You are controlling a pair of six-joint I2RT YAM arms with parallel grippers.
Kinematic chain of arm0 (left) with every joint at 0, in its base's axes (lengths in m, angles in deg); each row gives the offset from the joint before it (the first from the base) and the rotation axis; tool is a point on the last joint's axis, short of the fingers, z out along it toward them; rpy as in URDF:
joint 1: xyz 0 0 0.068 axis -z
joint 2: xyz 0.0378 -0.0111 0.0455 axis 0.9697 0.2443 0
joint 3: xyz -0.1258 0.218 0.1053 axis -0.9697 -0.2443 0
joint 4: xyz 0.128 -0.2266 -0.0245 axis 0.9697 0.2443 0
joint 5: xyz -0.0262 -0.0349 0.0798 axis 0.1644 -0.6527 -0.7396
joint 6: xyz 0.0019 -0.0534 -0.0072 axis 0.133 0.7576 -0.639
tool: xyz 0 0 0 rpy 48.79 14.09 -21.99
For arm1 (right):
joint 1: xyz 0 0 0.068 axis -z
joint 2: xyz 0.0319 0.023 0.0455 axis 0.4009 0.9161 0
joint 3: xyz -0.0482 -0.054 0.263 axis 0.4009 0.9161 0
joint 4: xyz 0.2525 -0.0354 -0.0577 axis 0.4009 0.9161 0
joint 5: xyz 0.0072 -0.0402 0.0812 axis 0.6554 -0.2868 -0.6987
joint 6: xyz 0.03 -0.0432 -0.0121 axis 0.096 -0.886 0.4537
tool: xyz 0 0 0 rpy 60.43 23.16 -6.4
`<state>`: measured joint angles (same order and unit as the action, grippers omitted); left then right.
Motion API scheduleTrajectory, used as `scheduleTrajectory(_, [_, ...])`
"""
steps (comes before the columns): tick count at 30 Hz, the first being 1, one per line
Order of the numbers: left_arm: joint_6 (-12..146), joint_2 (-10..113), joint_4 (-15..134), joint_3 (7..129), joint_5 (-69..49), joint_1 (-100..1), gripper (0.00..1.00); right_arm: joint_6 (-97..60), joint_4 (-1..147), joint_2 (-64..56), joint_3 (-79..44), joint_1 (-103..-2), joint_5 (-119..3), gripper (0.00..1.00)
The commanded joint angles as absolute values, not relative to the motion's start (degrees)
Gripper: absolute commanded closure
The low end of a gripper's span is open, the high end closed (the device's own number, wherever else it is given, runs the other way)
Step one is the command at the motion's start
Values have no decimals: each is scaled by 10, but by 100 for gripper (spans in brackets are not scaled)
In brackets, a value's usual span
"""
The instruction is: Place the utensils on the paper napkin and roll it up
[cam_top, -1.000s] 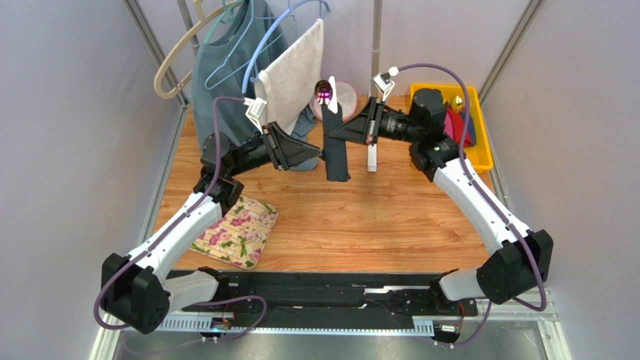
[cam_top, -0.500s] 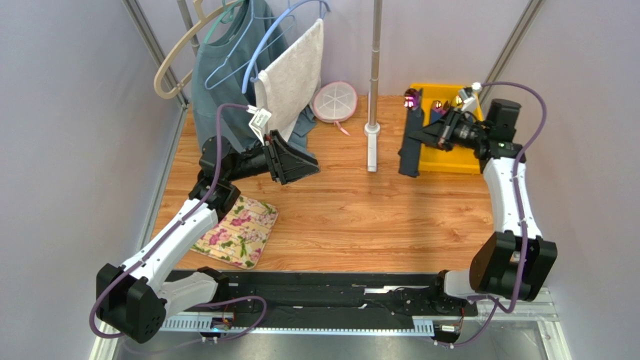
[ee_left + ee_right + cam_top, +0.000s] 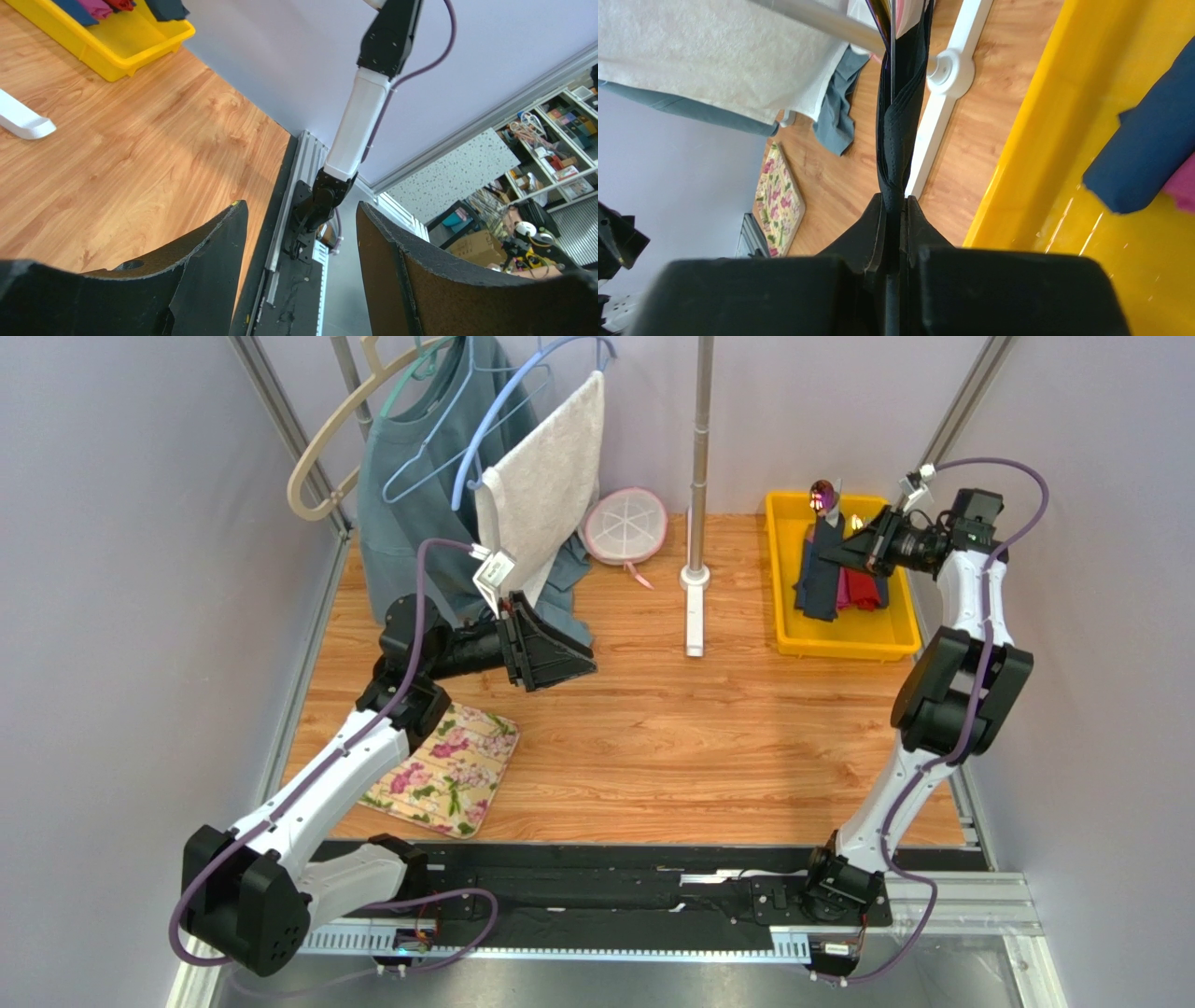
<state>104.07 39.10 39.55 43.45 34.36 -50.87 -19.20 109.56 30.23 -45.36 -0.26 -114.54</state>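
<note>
The black paper napkin [image 3: 817,577] is rolled into a slim bundle round the utensils. A spoon's shiny purple-pink bowl [image 3: 825,496] sticks out of its top. My right gripper [image 3: 859,553] is shut on the bundle and holds it level in the air over the yellow bin [image 3: 842,650]. In the right wrist view the roll [image 3: 899,126] runs up from between the closed fingers of that gripper [image 3: 896,203]. My left gripper [image 3: 582,655] hovers open and empty above the table's left half, beyond the floral mat [image 3: 442,767]. Nothing lies between its fingers [image 3: 302,210].
The bin [image 3: 1032,175] holds a blue rolled napkin [image 3: 1144,154] and red and pink ones [image 3: 859,588]. A rack post on a white foot [image 3: 693,609] stands at the back centre. Hung garments and a towel [image 3: 540,476] fill the back left, with a pink-rimmed round mesh laundry bag [image 3: 626,525] beside them.
My right arm swung from the table's back centre to the right, carrying the rolled napkin over the yellow bin. The left gripper opened and shifted slightly.
</note>
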Motion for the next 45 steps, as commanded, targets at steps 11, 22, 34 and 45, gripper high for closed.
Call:
scheduleTrajectory(11, [1046, 409, 369, 421, 350, -509, 34, -169, 999, 487, -625, -11, -1175, 100])
scheduleTrajectory(22, [1056, 414, 368, 406, 336, -509, 34, -142, 949, 566, -685, -39, -1158, 100])
scheduleTrajectory(34, [1060, 435, 359, 410, 331, -509, 34, -148, 940, 596, -707, -44, -1152, 100])
scheduleTrajectory(45, [1068, 443, 362, 408, 324, -510, 34, -147, 929, 620, -719, -43, -1139, 100])
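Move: The rolled napkin with its utensils is already pinched in the right hand. Its place, the open strip along the yellow tray's left wall, lies about 12 cm ahead of this hand, 2 cm left and 18 cm down. The navy roll lies some 8 cm ahead and 4 cm right, and the pink roll as far ahead but 9 cm right, both about 17 cm down. From the left hand the strip is roughly 36 cm ahead, 44 cm right and 30 cm down. The dark napkin roll, spoon and knife sticking out of its far end, is carried forward and down by the right hand, about 11 cm out and 12 cm lower, towards the free strip left of the navy roll. The fingers stay shut on it and the wrist hardly turns; the hand slows near the end, then sinks again. The open, empty left hand sinks about 4 cm well away from it. ##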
